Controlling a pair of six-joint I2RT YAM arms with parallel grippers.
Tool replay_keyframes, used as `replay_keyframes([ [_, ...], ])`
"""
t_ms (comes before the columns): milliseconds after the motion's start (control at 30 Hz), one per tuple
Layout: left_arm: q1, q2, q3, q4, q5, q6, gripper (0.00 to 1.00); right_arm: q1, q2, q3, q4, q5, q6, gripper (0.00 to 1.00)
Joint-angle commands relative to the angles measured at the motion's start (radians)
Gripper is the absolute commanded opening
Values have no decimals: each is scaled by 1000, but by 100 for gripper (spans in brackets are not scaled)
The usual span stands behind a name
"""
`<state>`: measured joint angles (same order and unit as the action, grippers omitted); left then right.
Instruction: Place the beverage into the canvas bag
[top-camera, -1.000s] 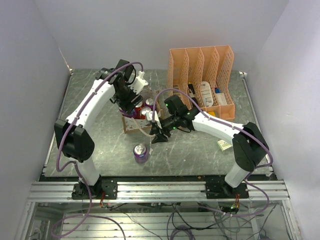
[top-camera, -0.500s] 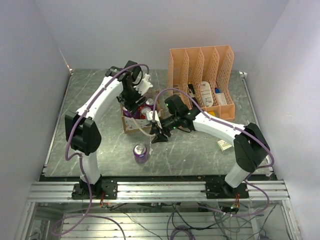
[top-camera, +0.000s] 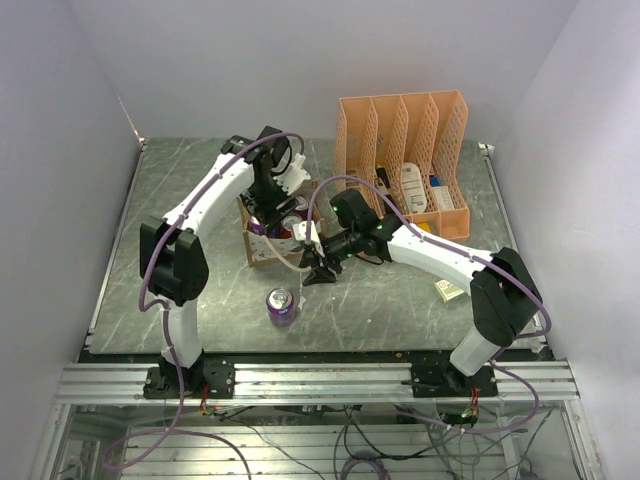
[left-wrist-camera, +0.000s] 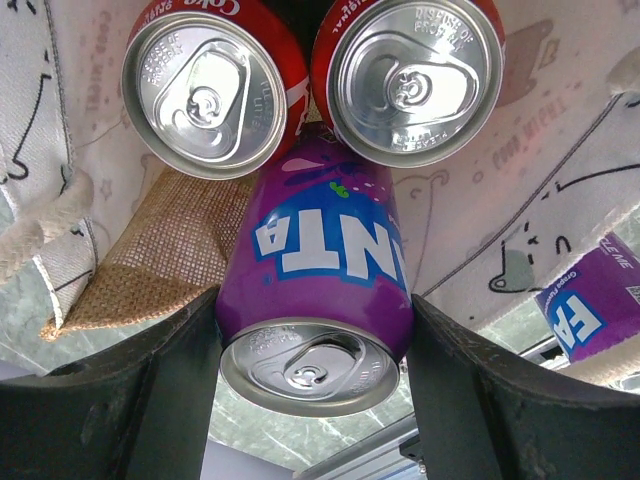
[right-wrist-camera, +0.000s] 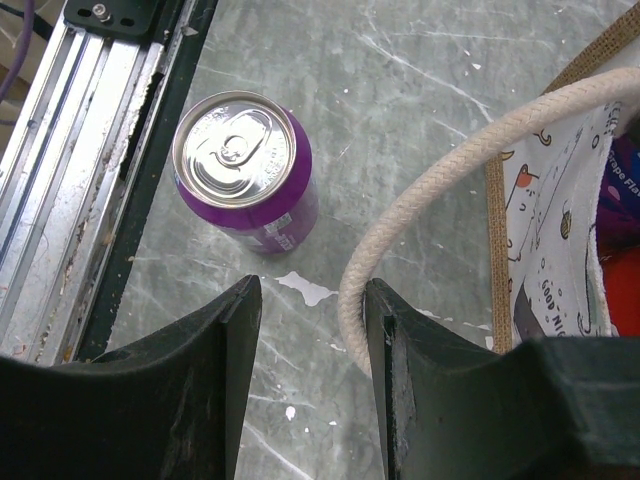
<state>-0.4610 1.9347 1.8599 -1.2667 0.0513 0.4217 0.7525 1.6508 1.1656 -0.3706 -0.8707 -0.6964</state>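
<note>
The canvas bag (top-camera: 262, 248) stands at mid-table, off-white with brown edges. My left gripper (top-camera: 272, 213) is over its mouth, shut on a purple Fanta can (left-wrist-camera: 322, 255) tilted down into the bag. Two red cola cans (left-wrist-camera: 208, 92) (left-wrist-camera: 410, 75) stand inside, just beyond it. My right gripper (top-camera: 315, 268) is open at the bag's near right corner. A cream rope handle (right-wrist-camera: 440, 200) runs between its fingers and touches the right finger (right-wrist-camera: 400, 350). A second purple can (top-camera: 281, 304) stands on the table in front of the bag and shows in the right wrist view (right-wrist-camera: 245, 165).
An orange file organizer (top-camera: 405, 160) holding small items stands at the back right. A small yellowish packet (top-camera: 448, 290) lies by the right arm. The metal frame rail (right-wrist-camera: 90, 150) runs close to the standing purple can.
My left arm has moved slightly right and brought the Fanta can lower over the bag's mouth. The right arm and the can on the table have not moved.
</note>
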Motion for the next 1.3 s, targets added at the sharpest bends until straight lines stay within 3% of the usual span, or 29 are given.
replay_keyframes([
  [0, -8, 10, -7, 1, 39, -26, 7, 7, -19, 0, -17, -8, 1, 46],
  [300, -10, 28, -44, 41, 25, -41, 12, 7, -11, 5, -23, -4, -2, 46],
  [733, -31, 75, -48, 29, -14, -24, 36, 8, 5, 9, -25, -4, 1, 46],
  [1267, -39, 87, -109, 52, -16, -24, 54, 7, -1, 7, -25, 10, -3, 46],
])
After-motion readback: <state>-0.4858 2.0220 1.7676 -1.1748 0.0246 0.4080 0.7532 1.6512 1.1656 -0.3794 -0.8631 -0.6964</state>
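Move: The purple can already hangs from the left fingers in the bag's mouth, above a free spot at the front-left corner; that spot's middle is about 9 cm below the left hand, 1 cm right. Around it, from the same hand and equally low, stand one Coke can some 6 cm ahead and 1 cm right, and another 2 cm ahead and 5 cm right. From the right hand, the spot lies roughly 13 cm ahead, 8 cm left and 8 cm below. The purple can, still pinched near its top between the left fingers, is lowered almost straight down about 5 cm into the bag's front-left corner, close beside the two Coke cans. The descent starts slowly, quickens past halfway and eases off, the wrist tipping only some 5 degrees and the fingers keeping their hold. The right hand stays in place, the bag's handle still lying at its finger. ##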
